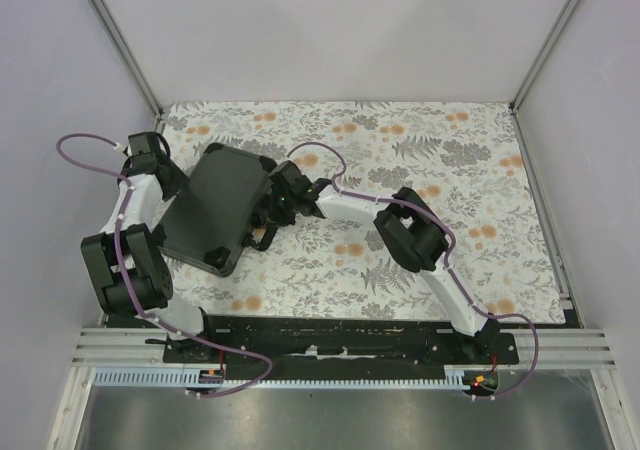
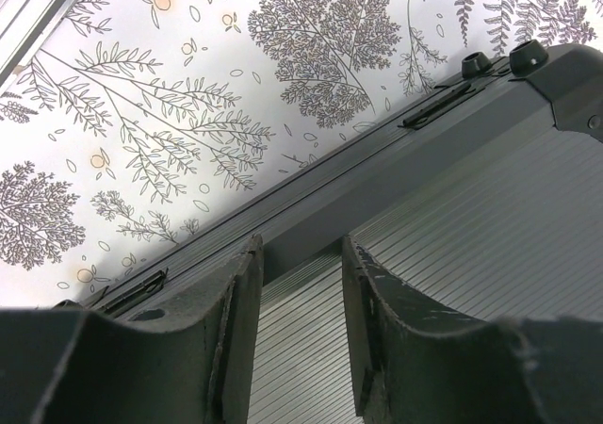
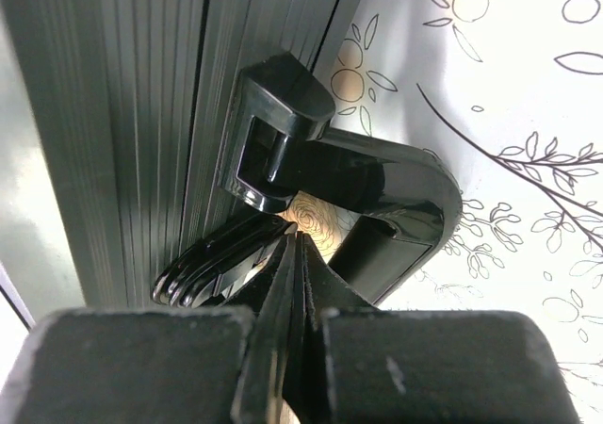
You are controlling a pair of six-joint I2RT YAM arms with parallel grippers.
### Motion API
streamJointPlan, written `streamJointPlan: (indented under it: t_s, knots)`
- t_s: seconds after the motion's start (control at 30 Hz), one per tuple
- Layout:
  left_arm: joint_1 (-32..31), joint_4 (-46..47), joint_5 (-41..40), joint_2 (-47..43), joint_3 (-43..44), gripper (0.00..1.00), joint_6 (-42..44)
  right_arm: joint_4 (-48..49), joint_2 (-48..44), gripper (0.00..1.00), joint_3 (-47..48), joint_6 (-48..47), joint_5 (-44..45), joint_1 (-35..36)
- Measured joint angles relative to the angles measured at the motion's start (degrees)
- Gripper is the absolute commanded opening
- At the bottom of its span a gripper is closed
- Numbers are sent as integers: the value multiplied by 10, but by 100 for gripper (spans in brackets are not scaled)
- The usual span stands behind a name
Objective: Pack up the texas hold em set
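The texas hold em set shows only as its black ribbed case (image 1: 215, 210), lid down, lying slanted at the table's left. Chips, cards and buttons are hidden. In the left wrist view the case's lid (image 2: 490, 207) fills the lower right. My left gripper (image 2: 301, 250) is open, its jaws apart over the lid near the hinged edge. In the top view it (image 1: 176, 182) sits at the case's left side. My right gripper (image 3: 294, 240) is shut with nothing between its fingers. Its tips poke into the gap under the case's black handle (image 3: 396, 184), beside a glossy latch (image 3: 212, 262).
The case rests on a floral tablecloth (image 1: 420, 150). Metal frame posts (image 1: 120, 40) and pale walls close in the back and sides. A black rail (image 1: 340, 335) carries the arm bases along the near edge. Two rubber feet (image 2: 528, 57) stick out from the case's corner.
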Motion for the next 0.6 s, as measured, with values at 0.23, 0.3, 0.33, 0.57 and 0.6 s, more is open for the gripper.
streamJointPlan:
  t_s: [0.23,0.3,0.33,0.57,0.6]
  knots:
    - [0,-33,-3,3,21,50,0,15,-21,0,-22,-24,56,12]
    - [-1,-63,-2,3,38,56,0,14,-31,14,-27,-42,79,15]
    - [-1,-80,0,3,48,61,0,7,-38,22,-29,-52,90,16]
    - [-15,-208,47,-14,119,79,8,-100,-187,67,-78,-144,172,-1]
    - [-16,-221,54,-23,132,84,12,-114,-224,71,-94,-155,184,-5]
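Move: The closed case lies between the hands. The left hand is right at its outer, hinge-side edge, with the case's middle about 8 cm to its right, 4 cm back and 4 cm lower, and the front latch some 17 cm right, 9 cm back and 4 cm lower. The right hand's shut tips are at that latch, barely 1 cm to its left, with the handle about 3 cm right and 1 cm back, and the case's middle 12 cm left and 2 cm ahead. The right hand comes free of the latch, first easing off, then sweeping up about 10 cm and nearly as far to the right, clear of the case and handle; its shut fingers spread past half open and swing to point more forward. The left hand lifts off the hinge-side edge, easing back and up, then right over the lid and rising faster to about 5 cm, its fingers opening wider. ##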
